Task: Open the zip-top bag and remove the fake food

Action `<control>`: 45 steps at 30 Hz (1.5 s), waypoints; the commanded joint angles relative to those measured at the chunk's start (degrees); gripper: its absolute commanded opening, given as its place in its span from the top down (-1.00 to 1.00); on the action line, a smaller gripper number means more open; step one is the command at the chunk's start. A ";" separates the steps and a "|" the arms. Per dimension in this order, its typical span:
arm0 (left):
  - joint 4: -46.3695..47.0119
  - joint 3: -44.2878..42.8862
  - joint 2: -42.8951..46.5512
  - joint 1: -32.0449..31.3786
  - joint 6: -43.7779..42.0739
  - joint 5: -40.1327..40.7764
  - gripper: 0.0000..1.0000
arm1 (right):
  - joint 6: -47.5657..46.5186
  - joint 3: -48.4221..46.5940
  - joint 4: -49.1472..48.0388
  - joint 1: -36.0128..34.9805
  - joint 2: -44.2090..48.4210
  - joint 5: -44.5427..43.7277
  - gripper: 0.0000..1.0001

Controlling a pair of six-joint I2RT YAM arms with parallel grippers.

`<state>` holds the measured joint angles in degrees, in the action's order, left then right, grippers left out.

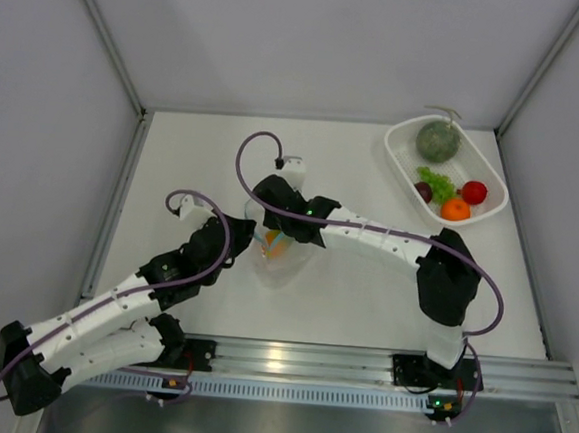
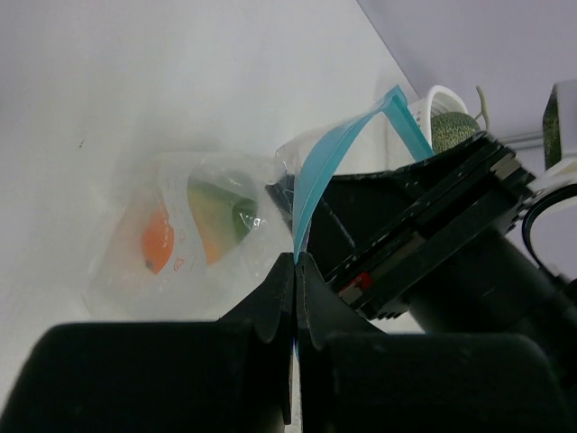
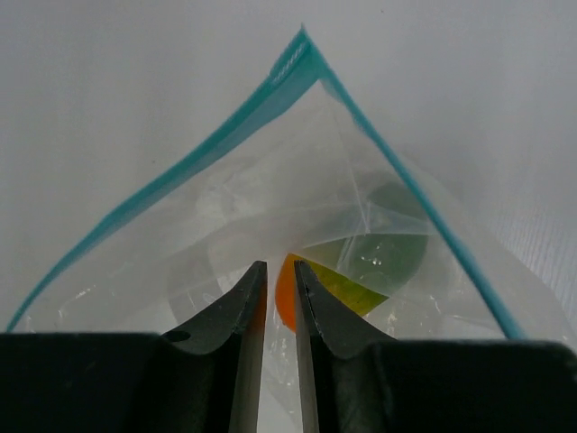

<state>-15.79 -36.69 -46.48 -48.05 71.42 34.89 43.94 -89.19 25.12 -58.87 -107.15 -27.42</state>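
The clear zip-top bag [image 1: 288, 262] lies mid-table with its mouth pulled open. My left gripper [image 2: 296, 257] is shut on the light blue zip strip [image 2: 335, 153] and holds that edge up. My right gripper [image 3: 279, 264] reaches into the open mouth between the two blue strips [image 3: 225, 135], its jaws a narrow gap apart. An orange and green piece of fake food [image 3: 325, 284] sits in the bag at the right fingertips; its orange edge shows in the gap, not pinched. From the left wrist, that piece [image 2: 158, 239] shows through the plastic. Seen from above, both grippers [image 1: 250, 235] [image 1: 273, 233] meet at the bag.
A white basket [image 1: 400, 145] at the back right holds a grey-green melon [image 1: 438, 141], a leafy green piece [image 1: 435, 178], a dark red piece [image 1: 423, 191], a red ball [image 1: 474, 192] and an orange ball [image 1: 456, 209]. Walls close the table on three sides.
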 commanded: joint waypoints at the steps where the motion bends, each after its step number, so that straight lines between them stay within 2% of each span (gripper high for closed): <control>1: 2.61 0.65 0.43 -0.29 3.11 3.07 1.00 | 1.76 1.03 -3.06 -1.95 0.37 -1.33 0.62; 5: 2.70 0.21 -0.54 -0.46 3.38 3.25 1.00 | 2.20 1.56 -2.80 -1.95 -1.65 -1.67 0.56; 11: 2.52 0.47 -0.19 -1.08 3.03 3.34 1.00 | 3.25 1.73 -2.98 -0.11 -3.41 -1.67 0.35; 22: 2.52 1.62 1.04 -1.25 3.20 3.34 1.00 | 3.96 1.82 -3.59 2.62 -8.33 1.93 0.22; 29: 2.52 2.06 0.16 -1.34 2.94 2.90 1.00 | 3.87 1.47 -2.45 4.73 -10.18 2.46 -0.11; 32: 2.52 2.50 0.34 -1.34 2.59 2.99 1.00 | 2.29 0.42 -0.18 5.26 -10.53 2.11 -0.16; 39: 2.52 3.20 0.34 -1.34 2.59 2.99 1.00 | -1.58 0.07 4.57 4.82 -9.57 -2.20 -0.14; 45: 2.52 2.76 0.34 -1.43 2.41 2.81 1.00 | -2.20 0.86 4.76 5.17 -11.93 -1.41 -0.17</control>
<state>-15.09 -33.95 -46.28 -49.23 73.65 36.95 42.59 -87.85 27.00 -54.94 -116.16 -28.18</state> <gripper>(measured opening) 0.016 0.580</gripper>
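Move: The right hand, at the bag's open mouth, goes for the fake mango at the bottom, roughly 3 cm ahead, 3 cm to its right and 12 cm below. The bag's pinched rim is about 4 cm back from the right hand, 4 cm to its left and 4 cm above it. From the left hand, which holds that rim, the mango lies about 7 cm ahead, 6 cm to the right and 16 cm down. Down into the bag goes the right hand, sinking about 9 cm towards the mango while its fingers spread from nearly shut to over half open; late on it slides some 3 cm to its right, its left side dipping about 10 degrees. The fingers end inside the film, open around the mango's orange end, not yet closed on it. The left hand keeps its pinch on the rim and eases down about 1.5 cm. ##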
